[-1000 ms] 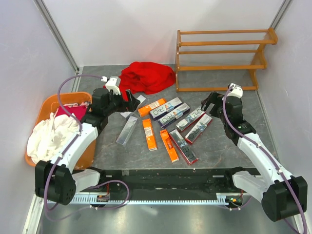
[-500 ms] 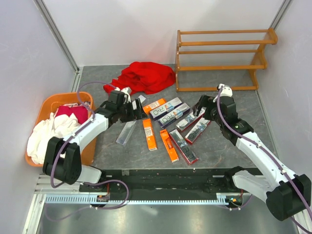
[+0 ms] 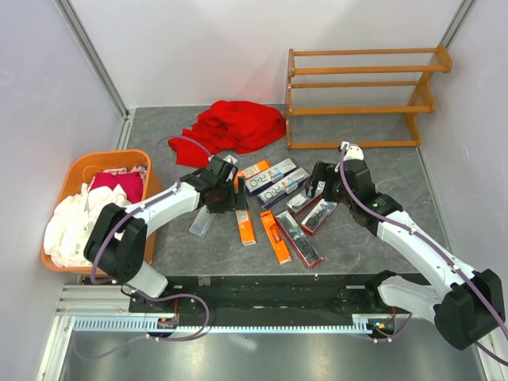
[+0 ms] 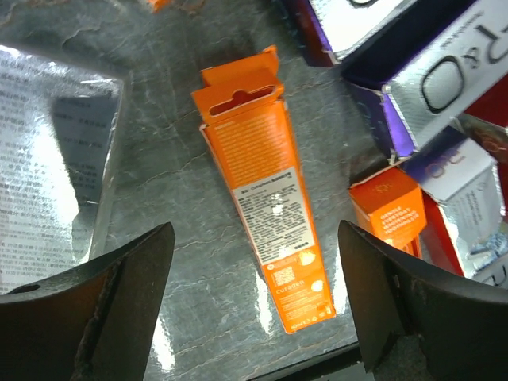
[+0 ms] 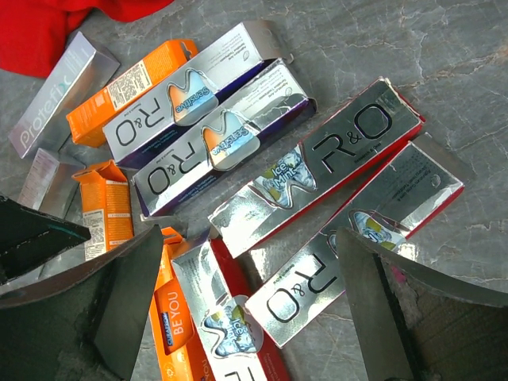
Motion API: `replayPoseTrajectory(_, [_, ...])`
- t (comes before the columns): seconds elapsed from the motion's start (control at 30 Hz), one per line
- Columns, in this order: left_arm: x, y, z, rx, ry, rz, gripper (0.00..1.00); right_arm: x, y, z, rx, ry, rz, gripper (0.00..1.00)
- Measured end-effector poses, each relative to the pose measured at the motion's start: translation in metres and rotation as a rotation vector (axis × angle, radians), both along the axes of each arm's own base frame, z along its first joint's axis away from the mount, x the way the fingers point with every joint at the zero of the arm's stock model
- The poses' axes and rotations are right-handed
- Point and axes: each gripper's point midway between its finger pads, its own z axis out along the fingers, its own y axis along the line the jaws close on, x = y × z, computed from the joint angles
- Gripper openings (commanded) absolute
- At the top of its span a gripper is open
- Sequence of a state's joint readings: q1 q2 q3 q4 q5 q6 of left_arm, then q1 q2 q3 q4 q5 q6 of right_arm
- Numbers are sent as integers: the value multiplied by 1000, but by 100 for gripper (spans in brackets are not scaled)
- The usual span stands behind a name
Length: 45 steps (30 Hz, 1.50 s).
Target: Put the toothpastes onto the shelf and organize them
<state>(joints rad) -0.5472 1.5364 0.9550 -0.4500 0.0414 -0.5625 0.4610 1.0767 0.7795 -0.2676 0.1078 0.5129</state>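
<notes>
Several toothpastes lie flat in a loose cluster mid-table. My left gripper [image 3: 231, 198] hovers open over an orange box [image 4: 266, 214], which lies on the table between the jaws without touching them. A silver-grey box [image 4: 48, 167] lies to its left. My right gripper [image 3: 317, 182] is open above two red-and-silver boxes [image 5: 317, 171] [image 5: 357, 238], with a third [image 5: 230, 317] below them. Two purple-and-silver boxes [image 5: 182, 99] lie beyond. The wooden shelf [image 3: 361, 95] stands at the back right with nothing on its tiers.
A red cloth [image 3: 238, 123] is heaped behind the boxes. An orange plastic basket [image 3: 103, 157] with white and red cloths sits at the left. Grey walls close in both sides and the back.
The left arm has swung right from beside the basket to over the orange box. The right arm has moved left and down over the red-and-silver boxes.
</notes>
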Motion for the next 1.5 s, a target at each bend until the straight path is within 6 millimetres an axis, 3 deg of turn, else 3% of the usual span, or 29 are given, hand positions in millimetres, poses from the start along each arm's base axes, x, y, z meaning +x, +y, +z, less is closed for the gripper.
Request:
replayPoseTrajectory(0.3, [-2,-2,-25,60,63,15,75,-3,3,-8,1,19,17,98])
replayPoseTrajectory(0.5, [11,-32,-30,29,55,-16,62,-10,6,-24,-4,64,36,98])
replayPoseTrajectory(0.57, [9,-35,-38,40,69,-25,53,-12,8,-28,0,77,46,98])
replayPoseTrajectory(0.9, [11,-35,-30,38,47,-19,38,-19,22,-27,45,91,118,98])
replayPoseTrajectory(1.03, [15,-41,4,-27,-30,-25,38,-25,33,-21,83,85,174,98])
replayPoseTrajectory(1.3, [30,-54,139,-368,-331,-61,38,-42,71,8,304,12,355,98])
replayPoseTrajectory(1.4, [36,-51,179,-520,-402,-82,38,-50,86,18,412,-8,419,98])
replayPoseTrajectory(1.5, [40,-52,203,-638,-436,-116,38,-58,99,32,524,-26,482,98])
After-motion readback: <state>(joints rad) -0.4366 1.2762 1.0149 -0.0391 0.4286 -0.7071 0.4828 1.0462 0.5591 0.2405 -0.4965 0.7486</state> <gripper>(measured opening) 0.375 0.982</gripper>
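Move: The orange toothpaste lies lengthwise below the left hand, its middle about 3 cm right, 2 cm back and 4 cm down. The clear box is some 6 cm left of that hand and level with it; the second orange box is about 11 cm right and 7 cm back; the nearest purple box is 10 cm right and 10 cm ahead. From the right hand, the orange toothpaste is some 18 cm left, 6 cm back and 14 cm below. The orange toothpaste is pinched near its middle by the left fingers, which sink about 4 cm while shifting right and closing, then carry it up some 24 cm and slightly forward-right, swinging from pointing down to pointing forward-right. The right hand, open and empty, dips, then goes about 10 cm left and 6 cm back, its fingers turning leftward towards the raised toothpaste. ##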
